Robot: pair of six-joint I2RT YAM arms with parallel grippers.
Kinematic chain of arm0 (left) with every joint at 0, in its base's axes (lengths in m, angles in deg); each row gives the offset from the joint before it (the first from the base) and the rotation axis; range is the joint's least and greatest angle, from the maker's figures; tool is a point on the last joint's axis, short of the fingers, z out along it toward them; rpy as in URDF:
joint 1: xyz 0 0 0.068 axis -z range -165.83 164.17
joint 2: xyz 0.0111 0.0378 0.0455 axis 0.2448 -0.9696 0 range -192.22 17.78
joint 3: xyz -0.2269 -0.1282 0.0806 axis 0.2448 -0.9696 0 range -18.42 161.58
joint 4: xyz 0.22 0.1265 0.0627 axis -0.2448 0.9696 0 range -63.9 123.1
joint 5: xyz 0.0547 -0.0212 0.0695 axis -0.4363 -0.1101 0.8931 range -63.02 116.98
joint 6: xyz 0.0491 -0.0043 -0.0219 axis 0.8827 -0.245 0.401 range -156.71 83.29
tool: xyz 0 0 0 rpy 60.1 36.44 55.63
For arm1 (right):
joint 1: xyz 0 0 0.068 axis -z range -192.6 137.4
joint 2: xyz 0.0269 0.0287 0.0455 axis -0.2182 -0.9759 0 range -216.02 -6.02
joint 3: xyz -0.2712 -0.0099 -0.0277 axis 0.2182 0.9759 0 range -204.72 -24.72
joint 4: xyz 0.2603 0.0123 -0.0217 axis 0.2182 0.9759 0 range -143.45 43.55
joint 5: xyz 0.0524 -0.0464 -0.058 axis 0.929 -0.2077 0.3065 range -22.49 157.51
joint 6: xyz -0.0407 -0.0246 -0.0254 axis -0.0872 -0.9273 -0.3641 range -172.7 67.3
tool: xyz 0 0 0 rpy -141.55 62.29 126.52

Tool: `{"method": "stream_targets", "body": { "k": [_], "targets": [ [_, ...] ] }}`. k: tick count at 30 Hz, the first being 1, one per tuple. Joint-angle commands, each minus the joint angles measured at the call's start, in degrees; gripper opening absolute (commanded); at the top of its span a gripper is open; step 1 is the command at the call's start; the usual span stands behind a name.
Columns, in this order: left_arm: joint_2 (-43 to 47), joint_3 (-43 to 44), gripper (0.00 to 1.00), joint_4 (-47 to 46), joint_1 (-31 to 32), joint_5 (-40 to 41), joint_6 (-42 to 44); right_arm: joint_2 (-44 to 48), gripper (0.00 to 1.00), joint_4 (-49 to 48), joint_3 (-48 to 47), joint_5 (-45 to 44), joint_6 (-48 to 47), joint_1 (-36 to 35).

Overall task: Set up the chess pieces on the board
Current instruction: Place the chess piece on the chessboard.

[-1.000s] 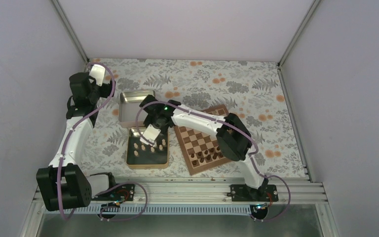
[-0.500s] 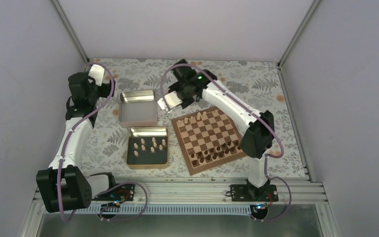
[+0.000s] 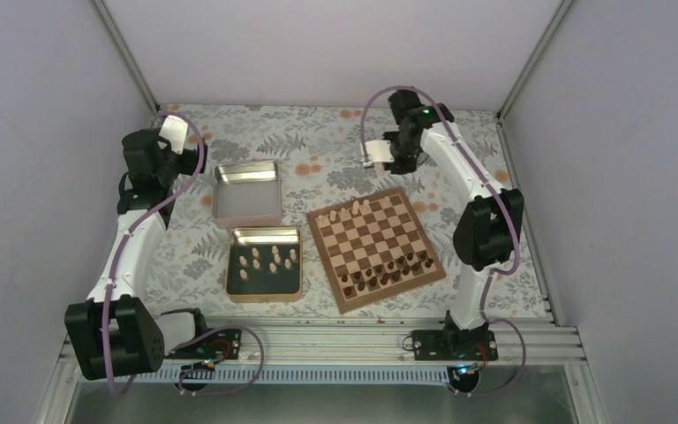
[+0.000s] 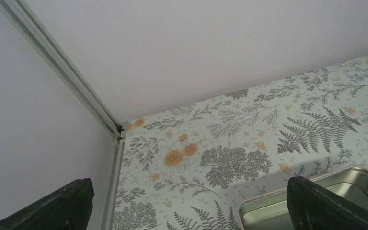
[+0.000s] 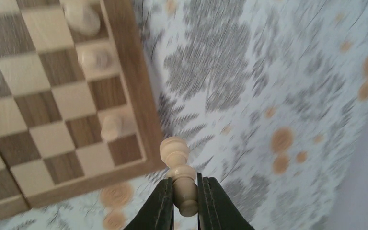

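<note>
In the right wrist view my right gripper [image 5: 184, 184] is shut on a pale beige chess piece [image 5: 175, 151], which sticks out past the fingertips. It hangs over the floral table just beyond a corner of the board [image 5: 52, 105]. Three pale pieces [image 5: 111, 127] stand along that edge. From above, the right gripper [image 3: 372, 155] is beyond the far edge of the board [image 3: 375, 238]. Several pale pieces [image 3: 353, 210] line the far row and dark ones [image 3: 388, 269] the near rows. More pale pieces [image 3: 269, 258] lie in a dark-lined tin [image 3: 232, 287]. My left gripper [image 4: 191, 201] is open and holds nothing.
An empty metal tin [image 3: 247, 193] sits behind the tin of pieces; its corner [image 4: 268, 211] shows below the left gripper [image 3: 172, 132], which is near the back-left corner. White walls enclose the floral table on three sides.
My right arm has swung from over the tin of pieces, across the board, to beyond its far edge, carrying the pale piece. The left arm has not moved.
</note>
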Motion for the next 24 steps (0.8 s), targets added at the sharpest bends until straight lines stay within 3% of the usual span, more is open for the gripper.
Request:
{"method": "stream_targets", "body": {
  "k": [1,11,24],
  "targets": [
    [-0.6,0.7,1.00,0.4,-0.3,-1.5,-0.4,1.2,0.05,1.0,4.6,-2.0,2.0,4.8],
    [-1.0,0.9,1.00,1.0,-0.3,-2.4,0.0,-1.0,0.06,-1.2,10.6,-0.4,2.6,8.9],
    [-1.1,1.0,1.00,1.2,-0.3,-2.1,0.1,-3.4,0.07,-2.6,8.7,-1.7,4.6,5.9]
  ]
}}
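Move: The pale chess piece already held by the right hand is bound for the empty dark square at the board's far-right corner, about 6 cm to that hand's right, 1 cm back and 14 cm below. The pale knight stands one square to the left of that square, some 3 cm left and 1 cm nearer; beyond an empty square stands another pale piece, about 9 cm left and 3 cm nearer than the corner square. From the left hand the corner square lies roughly 53 cm right, about level ahead and 23 cm below. The pale piece stays pinched in the right hand's closed fingers and is carried fast to the right, some 7 cm, while already sinking, then almost straight down to low over the far-right corner square, some 9 cm lower in all. The wrist swings the fingers closer to vertical by around 15 degrees and turns slightly clockwise; the grip isn't opened. ##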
